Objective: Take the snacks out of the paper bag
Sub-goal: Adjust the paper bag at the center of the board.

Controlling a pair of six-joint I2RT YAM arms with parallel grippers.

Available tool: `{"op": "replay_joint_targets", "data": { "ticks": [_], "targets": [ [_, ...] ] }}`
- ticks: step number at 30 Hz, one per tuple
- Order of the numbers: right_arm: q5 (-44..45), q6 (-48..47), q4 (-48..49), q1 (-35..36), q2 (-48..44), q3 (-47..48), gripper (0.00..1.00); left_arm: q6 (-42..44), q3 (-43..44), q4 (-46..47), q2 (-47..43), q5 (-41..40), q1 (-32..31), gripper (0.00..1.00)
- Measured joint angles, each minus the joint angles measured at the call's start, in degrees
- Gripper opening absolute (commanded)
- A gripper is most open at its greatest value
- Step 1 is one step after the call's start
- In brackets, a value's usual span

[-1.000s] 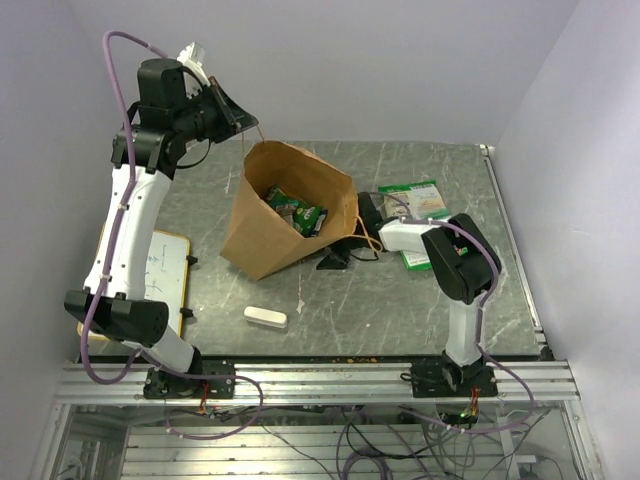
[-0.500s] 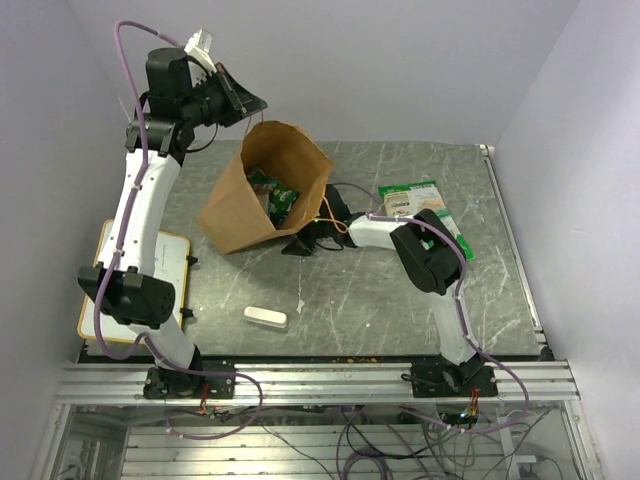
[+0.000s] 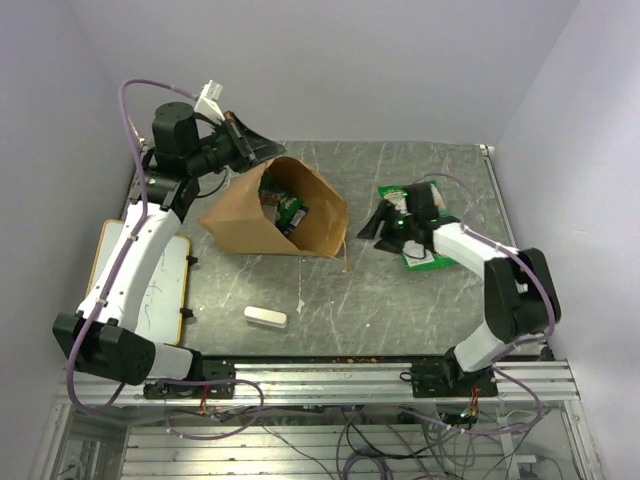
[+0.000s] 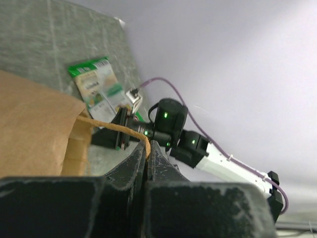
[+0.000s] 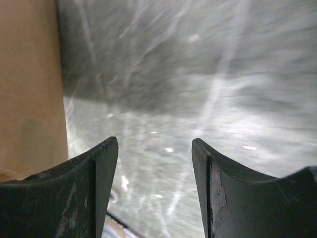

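Note:
The brown paper bag [image 3: 250,222] lies tilted on the table, its mouth facing up and right. Green snacks [image 3: 287,207] show inside the mouth. My left gripper [image 3: 268,154] is above the bag's rim, shut on the thin twisted handle [image 4: 115,127]. In the left wrist view the bag [image 4: 34,131] fills the lower left. One green-and-white snack packet [image 3: 424,262] lies flat on the table to the right, partly under my right arm, and also appears in the left wrist view [image 4: 96,89]. My right gripper [image 3: 370,230] is open and empty, low over the table, right of the bag [image 5: 27,84].
A small white oblong block [image 3: 265,317] lies near the front edge. A white board with a wooden frame [image 3: 150,280] lies at the left edge beside the left arm. A second bag handle [image 3: 346,255] trails onto the grey table [image 3: 330,300]. Walls close in at the back and right.
My left gripper came down and to the right with the handle, tipping the bag lower. My right arm pulled back from the bag to the right, over the packet on the table.

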Motion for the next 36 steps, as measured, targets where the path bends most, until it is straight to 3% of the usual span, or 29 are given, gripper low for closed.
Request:
{"op": "replay_joint_targets", "data": {
  "ticks": [4,12,19,27,36],
  "targets": [
    [3.1,-8.3,-5.8,-6.2,-7.0,-1.0,0.62,-1.0,0.0,-0.1,0.9,-0.5,-5.7,0.07],
    [-1.7,-25.2,-4.1,-3.3,-21.4,0.3,0.62,-1.4,-4.5,-2.4,-0.3,-1.9,-10.6,0.07],
    [-7.6,-53.8,4.7,19.2,-27.3,-5.1,0.62,-3.1,-7.0,-3.5,-2.7,-2.0,-10.5,0.07],
    [-12.3,-80.1,7.7,22.3,-20.8,-5.4,0.60,0.0,-6.5,-11.8,-4.4,-4.0,-10.2,0.07],
    [-12.2,-95.1,14.3,22.9,-12.5,-5.3,0.58,4.5,-4.2,-20.6,-8.1,-5.9,-7.2,0.07]
  ]
}}
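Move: The snacks in the tilted bag lie roughly 17 cm left of the open right hand, 4 cm farther out and some 2 cm higher. The bag's near rim corner is about 6 cm left of that hand, 3 cm back and 4 cm lower; the green snack pack lies about 15 cm to its right, 7 cm farther out and 6 cm below. From the left hand, which has the bag's handle, the snacks are some 6 cm right, 4 cm ahead and 30 cm below. The bag stays hung by its handle in the left hand's shut fingers, which draw it back some 8 cm and down 5, swinging right and then left again. The right hand first backs off to the right, rises about 15 cm, then sweeps left and back round to the mouth, sinking at the end; its wrist rolls well over 100 degrees until the open fingers point left and slightly down into the bag. ##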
